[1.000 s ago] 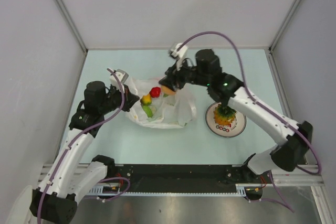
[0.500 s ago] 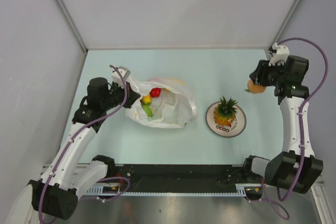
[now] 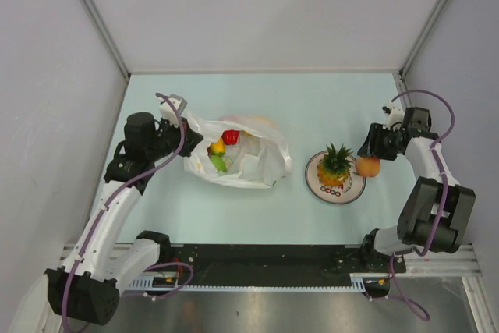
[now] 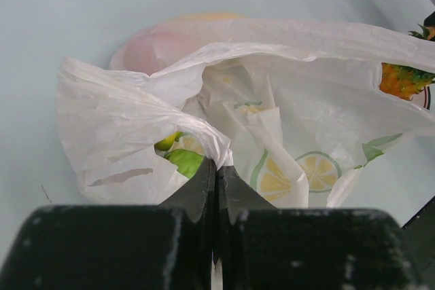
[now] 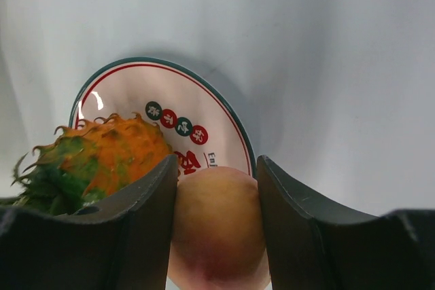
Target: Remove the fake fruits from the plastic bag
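The plastic bag (image 3: 253,163) lies left of centre, its mouth facing up. My left gripper (image 3: 185,143) is shut on the bag's rim (image 4: 216,154) and holds the mouth up. Inside lie a red fruit (image 3: 231,136), a yellow lemon (image 3: 217,147) and a green fruit (image 3: 220,164), the green one also seen at the mouth (image 4: 183,161). A yellow-orange bulge (image 3: 262,122) shows through the far side. My right gripper (image 3: 369,158) is shut on a peach (image 5: 217,229) at the right rim of the plate (image 5: 136,93). The pineapple (image 3: 335,164) stands on the plate (image 3: 327,194).
Grey walls with metal posts close off the table on three sides. The black rail with both arm bases (image 3: 265,264) runs along the near edge. The right arm (image 3: 427,173) is folded back near the right wall.
The right arm has carried the peach from the bag's mouth out to the far right, then down to the plate's right rim. The left gripper keeps its hold on the bag.
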Robot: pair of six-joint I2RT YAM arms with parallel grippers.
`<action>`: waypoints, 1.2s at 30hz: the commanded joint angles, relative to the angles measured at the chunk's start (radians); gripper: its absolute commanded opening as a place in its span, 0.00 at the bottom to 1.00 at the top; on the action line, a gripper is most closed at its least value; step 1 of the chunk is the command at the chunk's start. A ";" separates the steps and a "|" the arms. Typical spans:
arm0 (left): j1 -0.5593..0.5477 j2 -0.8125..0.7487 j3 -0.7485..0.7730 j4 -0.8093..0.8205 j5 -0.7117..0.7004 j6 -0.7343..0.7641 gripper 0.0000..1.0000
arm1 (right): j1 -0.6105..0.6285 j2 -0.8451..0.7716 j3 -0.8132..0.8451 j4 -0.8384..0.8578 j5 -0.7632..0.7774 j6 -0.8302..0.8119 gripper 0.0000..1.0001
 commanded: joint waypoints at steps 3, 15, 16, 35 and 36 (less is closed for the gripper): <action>0.024 0.015 0.045 0.008 0.014 0.002 0.03 | 0.048 0.095 0.000 0.083 -0.003 0.055 0.19; 0.043 0.058 0.057 0.008 0.016 0.009 0.04 | 0.131 0.206 0.000 0.186 0.019 0.100 0.23; 0.044 0.061 0.057 0.011 0.016 0.009 0.04 | 0.135 0.209 0.000 0.184 0.022 0.100 0.24; 0.043 0.062 0.074 -0.021 0.056 0.016 0.03 | 0.016 0.005 0.115 0.127 -0.100 0.117 1.00; 0.044 0.052 0.076 -0.031 0.063 0.020 0.03 | 0.017 -0.029 0.129 0.159 -0.115 0.114 1.00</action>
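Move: The peach is already gripped between the right fingers, at the hand point. The plate it is being taken to is centred about 8 cm to that hand's left, neither ahead nor back, some 10 cm below. The pineapple on the plate lies roughly 10 cm left, 1 cm ahead and 7 cm below the hand. From the left hand, which still pinches the bag, the plate is about 42 cm to the right, 2 cm ahead and 23 cm down. The peach is lowered about 5 cm by the right hand while being carried some 4 cm left and 3 cm forward, onto the plate's right-hand part beside the pineapple. There the fingers spread wide and let go, and the hand draws off to the right and up, roughly 3 cm each way. The left hand keeps the bag pinched, easing about 2 cm forward and down. ##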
